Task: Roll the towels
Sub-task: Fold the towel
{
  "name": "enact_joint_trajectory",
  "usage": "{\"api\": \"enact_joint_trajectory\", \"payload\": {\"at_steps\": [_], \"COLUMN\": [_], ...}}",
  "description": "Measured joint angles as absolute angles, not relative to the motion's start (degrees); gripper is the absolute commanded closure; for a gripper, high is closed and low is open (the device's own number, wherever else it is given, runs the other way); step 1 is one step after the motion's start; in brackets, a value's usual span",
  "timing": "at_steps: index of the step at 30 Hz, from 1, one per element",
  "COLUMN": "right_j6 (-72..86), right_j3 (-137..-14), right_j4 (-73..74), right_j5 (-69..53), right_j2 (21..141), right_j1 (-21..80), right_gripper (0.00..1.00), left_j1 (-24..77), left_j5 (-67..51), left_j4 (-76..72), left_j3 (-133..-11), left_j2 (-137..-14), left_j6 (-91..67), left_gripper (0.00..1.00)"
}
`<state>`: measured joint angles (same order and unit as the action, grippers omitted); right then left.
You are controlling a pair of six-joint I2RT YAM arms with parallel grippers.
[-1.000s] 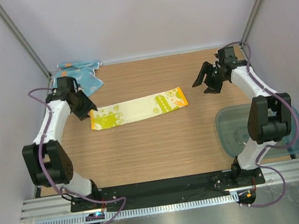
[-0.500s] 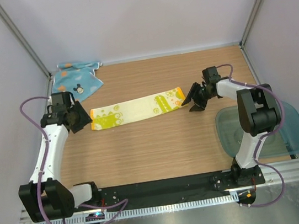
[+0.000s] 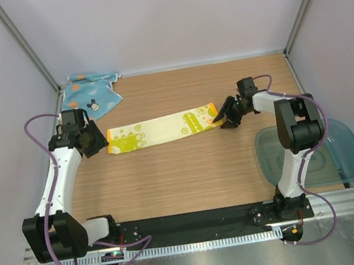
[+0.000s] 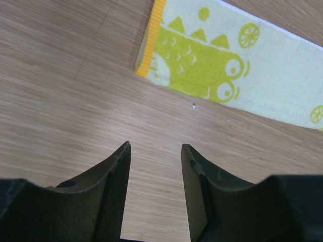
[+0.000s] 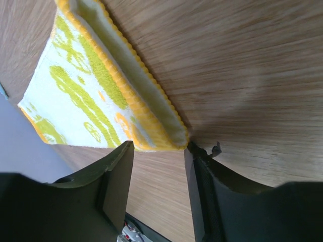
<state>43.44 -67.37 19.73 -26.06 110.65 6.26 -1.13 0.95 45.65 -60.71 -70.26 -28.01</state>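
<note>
A long yellow towel [image 3: 163, 129] with green print lies flat across the middle of the table; it also shows in the left wrist view [image 4: 217, 65] and the right wrist view [image 5: 86, 96]. A light blue towel [image 3: 92, 95] lies crumpled at the back left corner. My left gripper [image 3: 101, 143] [image 4: 155, 146] hovers just left of the yellow towel's left end, open, with only bare wood between its fingers. My right gripper [image 3: 221, 121] [image 5: 158, 146] is low at the towel's right end, open, with the orange-edged corner lying at its fingertips and not pinched.
A clear bluish plastic tub [image 3: 349, 161] sits at the near right, partly behind the right arm. Grey walls close in the table on the left, back and right. A black rail [image 3: 190, 223] holding both arm bases runs along the near edge.
My right gripper has swung from the back right down to the yellow towel's right end and its jaws have narrowed. The left arm drew back slightly to the left, then held still.
</note>
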Motion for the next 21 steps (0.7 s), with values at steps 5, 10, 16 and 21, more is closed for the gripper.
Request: {"api": "enact_joint_trajectory", "payload": {"at_steps": [5,10,16,21], "right_j6": [42.9,42.0,38.0,33.2], "right_j3": [-67.9,-68.1,-70.9,-73.9], "right_j4": [19.7,19.8,23.6,29.5], "right_j5": [-25.1,-24.6,-20.5,-13.4], "right_j2": [111.5,112.2,112.5,111.9], "right_j1": [5.9,5.3,4.8,4.6], "right_gripper": [0.71,0.88,0.96,0.98], "left_j1": [-1.1,-1.1,-0.9,-0.8], "left_j5": [1.0,1.0,1.0,1.0], "left_j4": [45.6,45.5,45.5,45.5], "left_j3": [-60.7,-60.7,-60.7,-60.7], "left_j2": [-70.3,-70.6,-70.6,-70.7], "left_j6": [-28.0,-28.0,-28.0,-28.0], "left_gripper": [0.55,0.55,0.55,0.55]}}
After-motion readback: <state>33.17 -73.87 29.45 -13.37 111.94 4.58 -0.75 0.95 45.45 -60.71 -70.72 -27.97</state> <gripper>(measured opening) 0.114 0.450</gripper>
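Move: I have my right fingers half open just above the yellow towel's near right corner, which lies about 1 cm ahead, 1 cm right and 2 cm below. From this hand the towel's far right corner is some 8 cm ahead and 2 cm left, and the towel's middle about 17 cm left and 1 cm ahead. The plastic bin is roughly 22 cm right and 15 cm back. From my left hand that near corner lies about 38 cm right, 10 cm ahead and 14 cm down. With my right hand I ease down, right and slightly forward about a centimetre each while closing my fingers, pinching the near right corner. Then, keeping low, I drag that corner to the right, picking up speed, about 5 cm rightward in all, as my wrist rolls some 15 degrees so the fingers point more steeply down. ##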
